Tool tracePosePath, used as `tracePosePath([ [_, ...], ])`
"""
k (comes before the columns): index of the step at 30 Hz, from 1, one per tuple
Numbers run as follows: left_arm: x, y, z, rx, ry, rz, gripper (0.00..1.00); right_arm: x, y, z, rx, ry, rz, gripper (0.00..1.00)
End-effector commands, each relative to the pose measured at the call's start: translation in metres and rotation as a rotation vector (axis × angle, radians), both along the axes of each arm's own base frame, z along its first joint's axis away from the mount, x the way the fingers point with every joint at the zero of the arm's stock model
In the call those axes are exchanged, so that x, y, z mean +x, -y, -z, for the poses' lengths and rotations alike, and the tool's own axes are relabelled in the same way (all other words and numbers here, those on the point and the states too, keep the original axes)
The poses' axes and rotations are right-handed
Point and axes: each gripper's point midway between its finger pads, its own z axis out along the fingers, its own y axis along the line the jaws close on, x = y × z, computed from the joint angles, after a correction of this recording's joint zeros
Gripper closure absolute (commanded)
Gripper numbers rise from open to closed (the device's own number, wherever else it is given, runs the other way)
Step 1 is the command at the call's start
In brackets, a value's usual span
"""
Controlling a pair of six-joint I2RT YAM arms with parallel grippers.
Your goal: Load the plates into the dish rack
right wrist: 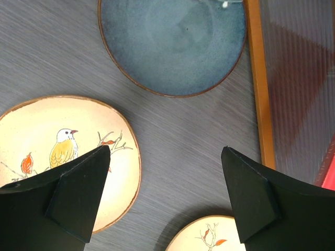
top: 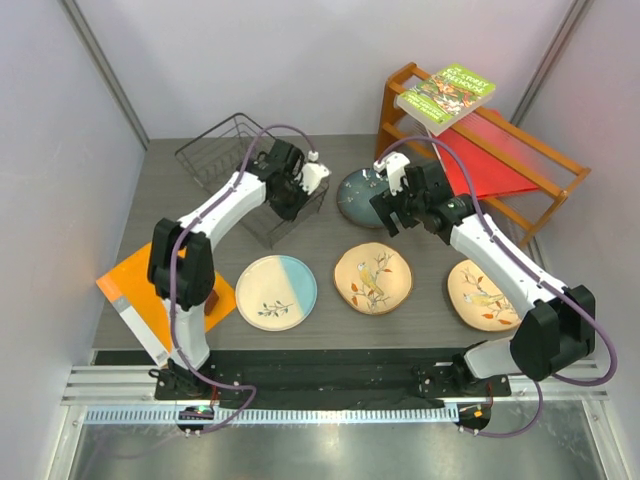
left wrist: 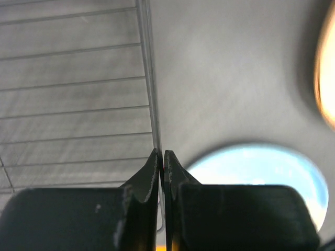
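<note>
The black wire dish rack (top: 232, 152) stands at the back left. My left gripper (top: 292, 203) is at its near right corner, shut on a thin rim wire (left wrist: 149, 78) that runs between the closed tips of the left gripper (left wrist: 161, 157). The cream and light-blue plate (top: 276, 291) (left wrist: 256, 167) lies flat in front. A tan bird plate (top: 372, 277) (right wrist: 57, 151) lies mid-table, another (top: 483, 294) (right wrist: 209, 238) to its right. The dark blue-grey plate (top: 362, 196) (right wrist: 172, 42) lies behind them. My right gripper (top: 397, 213) (right wrist: 165, 157) hovers open above the bare table between these plates, holding nothing.
An orange wooden shelf (top: 500, 150) (right wrist: 259, 78) stands at the back right with a green book (top: 445, 95) on top and a red sheet inside. An orange flat board (top: 135, 285) lies at the table's left front edge. White walls close in both sides.
</note>
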Motion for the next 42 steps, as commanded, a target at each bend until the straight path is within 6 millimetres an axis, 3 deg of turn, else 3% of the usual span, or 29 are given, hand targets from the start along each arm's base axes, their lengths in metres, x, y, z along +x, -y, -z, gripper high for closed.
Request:
tracePosePath([
  [1,-0.038,-0.013,-0.027,0.062,0.096,0.284,1.0,-0.005,0.001,-0.012,0.019,0.037,-0.018,0.07],
  [4,-0.045,-0.029,-0.022,0.152,0.169,0.419,1.0,-0.008,-0.002,-0.009,0.031,0.027,-0.025,0.08],
  [7,-0.042,-0.033,-0.022,0.191,0.227,0.495,1.0,-0.008,-0.004,-0.009,0.039,0.022,-0.031,0.08],
  [12,-0.026,-0.028,-0.025,0.234,0.326,0.601,1.0,-0.009,-0.005,-0.011,0.05,0.023,-0.033,0.08],
  [19,-0.025,-0.024,-0.031,0.238,0.374,0.664,1.0,-0.016,-0.002,-0.006,0.047,0.014,-0.032,0.09],
  [23,-0.022,-0.028,-0.022,0.26,0.362,0.651,1.0,-0.019,-0.003,-0.003,0.05,0.004,-0.038,0.09],
  [35,0.014,-0.017,-0.036,0.177,0.388,0.431,0.99,-0.014,-0.003,0.001,0.034,-0.003,-0.039,0.09],
  [36,0.016,-0.017,-0.037,0.178,0.402,0.422,0.9,-0.014,-0.003,0.003,0.033,-0.007,-0.04,0.08],
  [38,0.02,-0.02,-0.039,0.193,0.415,0.396,0.84,-0.015,-0.004,0.003,0.034,-0.009,-0.041,0.09],
  [40,0.022,-0.025,-0.051,0.198,0.455,0.356,0.67,-0.015,-0.003,0.004,0.032,-0.01,-0.04,0.08],
  [41,0.019,-0.03,-0.048,0.209,0.458,0.343,0.59,-0.014,-0.002,0.004,0.031,-0.008,-0.038,0.09],
  [42,0.016,-0.032,-0.054,0.202,0.483,0.336,0.43,-0.014,-0.002,0.004,0.03,-0.008,-0.037,0.09],
])
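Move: The left gripper is already shut on the near part of the dish rack's rim. The rack's middle lies about 11 cm ahead, 9 cm to the left and some 5 cm below it. The blue plate sits about 5 cm ahead and 20 cm right, the white-and-blue plate some 16 cm back and 2 cm left, all about 10 cm below. From the right hand the rack is about 15 cm ahead, 38 cm left and 12 cm lower. Keep the left gripper pinched on the dish rack's rim and pull back about 6 cm and 4 cm left, twisting the wrist clockwise some 35 degrees as you go. Ease forward again and slightly right at the same height, let a little of the twist out, then open the fingers partway around the wire. The open right hand only settles about 2 cm back and a little lower. ##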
